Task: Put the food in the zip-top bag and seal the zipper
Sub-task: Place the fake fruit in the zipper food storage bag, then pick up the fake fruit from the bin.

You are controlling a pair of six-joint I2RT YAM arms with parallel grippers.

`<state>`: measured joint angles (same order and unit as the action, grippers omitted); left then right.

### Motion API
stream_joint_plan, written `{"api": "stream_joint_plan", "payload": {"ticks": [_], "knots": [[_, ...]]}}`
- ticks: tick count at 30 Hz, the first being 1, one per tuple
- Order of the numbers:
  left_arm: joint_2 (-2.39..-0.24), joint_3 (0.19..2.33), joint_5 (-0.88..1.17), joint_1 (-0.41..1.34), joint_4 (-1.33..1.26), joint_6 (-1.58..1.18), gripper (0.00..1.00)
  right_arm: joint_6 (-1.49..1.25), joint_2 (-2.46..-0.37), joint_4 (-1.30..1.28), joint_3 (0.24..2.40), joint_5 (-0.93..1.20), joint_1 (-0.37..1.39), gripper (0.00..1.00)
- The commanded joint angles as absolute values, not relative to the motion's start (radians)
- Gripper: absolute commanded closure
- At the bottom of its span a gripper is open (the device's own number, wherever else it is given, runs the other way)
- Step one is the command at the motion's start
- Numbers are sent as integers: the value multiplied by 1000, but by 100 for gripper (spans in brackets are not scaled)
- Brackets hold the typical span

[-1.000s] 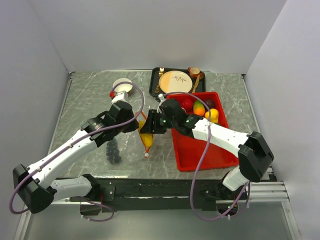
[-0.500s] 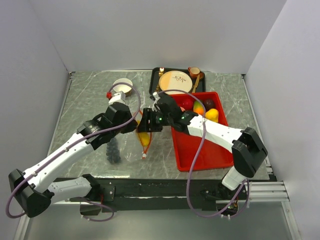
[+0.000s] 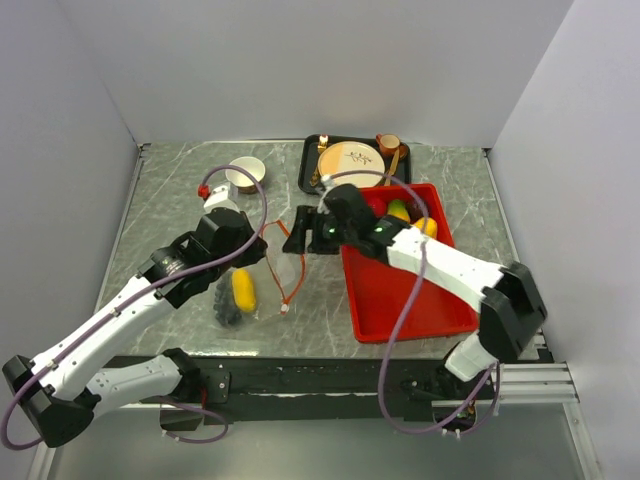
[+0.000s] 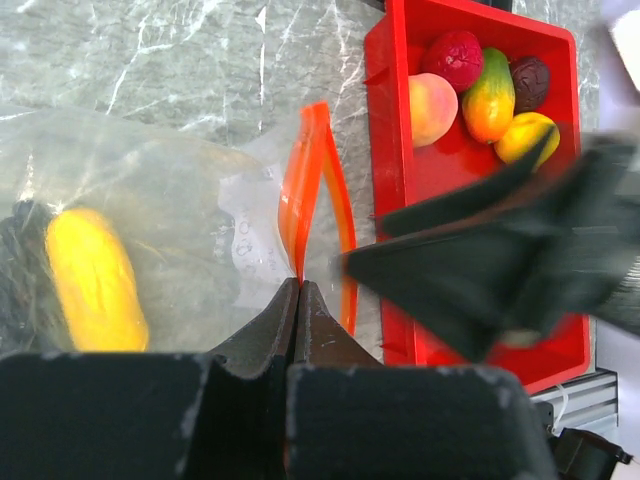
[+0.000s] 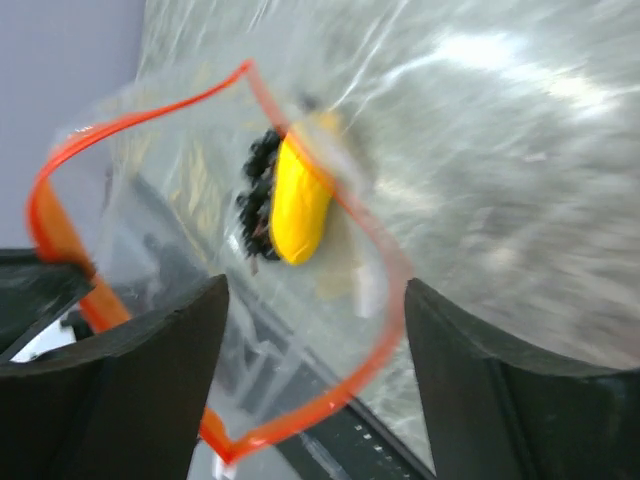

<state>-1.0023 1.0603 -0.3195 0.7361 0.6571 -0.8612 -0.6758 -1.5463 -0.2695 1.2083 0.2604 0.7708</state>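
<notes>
The clear zip-top bag (image 3: 255, 285) lies left of centre, mouth toward the red tray. My left gripper (image 3: 262, 246) is shut on its orange-red zipper strip (image 4: 300, 205) and holds the mouth open. A yellow banana-like piece (image 3: 243, 290) and a dark grape bunch (image 3: 225, 303) lie inside the bag; both also show in the right wrist view, the yellow piece (image 5: 298, 205) beside the grapes (image 5: 258, 200). My right gripper (image 3: 300, 232) is open and empty, just before the bag's mouth. The peach (image 4: 430, 108), red apple (image 4: 455, 60), mango (image 4: 487, 95), plum (image 4: 528, 80) and lemon (image 4: 525, 138) sit in the tray.
The red tray (image 3: 410, 290) stands right of centre. A black tray with a cream plate (image 3: 352, 160) and cutlery is at the back. A small white cup (image 3: 245, 172) stands at the back left. The zipper's white slider tab (image 3: 285, 310) lies at the strip's near end.
The yellow piece has gone from the bag's mouth to deep inside, beside the grapes. My left gripper has barely moved. My right gripper has drawn back a little.
</notes>
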Motion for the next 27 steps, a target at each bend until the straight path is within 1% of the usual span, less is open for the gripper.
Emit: {"api": "stream_joint_plan", "payload": {"ticks": [1,3,4,5,7,8,11,14,17,21,27], "knots": [[-985,1085,-348,733,652,-871,98,-606,-1289,-275,1143,31,727,14],[-985,1078,-350,735,647,-870,98,-588,-1237,-296,1097,-113,719,0],[-988,1077,-348,735,640,-870,98,-569,-1211,-314,1063,-133,704,0],[-991,1078,-345,733,640,-871,98,-575,-1204,-343,1054,-138,643,0],[-999,1080,-341,735,632,-870,98,-598,-1210,-420,1017,-105,563,0],[-1000,1077,-334,733,630,-870,98,-603,-1210,-429,997,-94,481,0],[-1005,1083,-333,733,630,-867,99,-607,-1192,-454,922,-110,388,0],[-1002,1081,-339,735,641,-867,98,-617,-1181,-491,885,-219,354,0],[-994,1074,-342,733,641,-870,98,-647,-1219,-549,888,-311,296,0],[-989,1063,-330,733,634,-874,98,-664,-1284,-551,885,-324,198,0],[-996,1066,-330,735,638,-871,98,-675,-1367,-548,911,-376,160,0]]}}
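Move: The green fruit, next to be fetched, lies in the red tray about 37 cm to the right of my right hand, 5 cm ahead and some 15 cm lower. The yellow pear sits about 7 cm beyond it and 2 cm farther left, and the peach about 9 cm beyond and 20 cm left of it. From my left hand the green fruit is roughly 47 cm right, 3 cm ahead and 14 cm lower. Already empty, my right hand leaves the bag's open mouth, arcing up about 6 cm over the tray's near side and then down again, some 33 cm to the right in all, to stop low over the green fruit. On the way it turns about 55 degrees clockwise, tips its fingers more steeply down and opens them fully. My left hand keeps still, fingers shut on the bag's orange rim. ##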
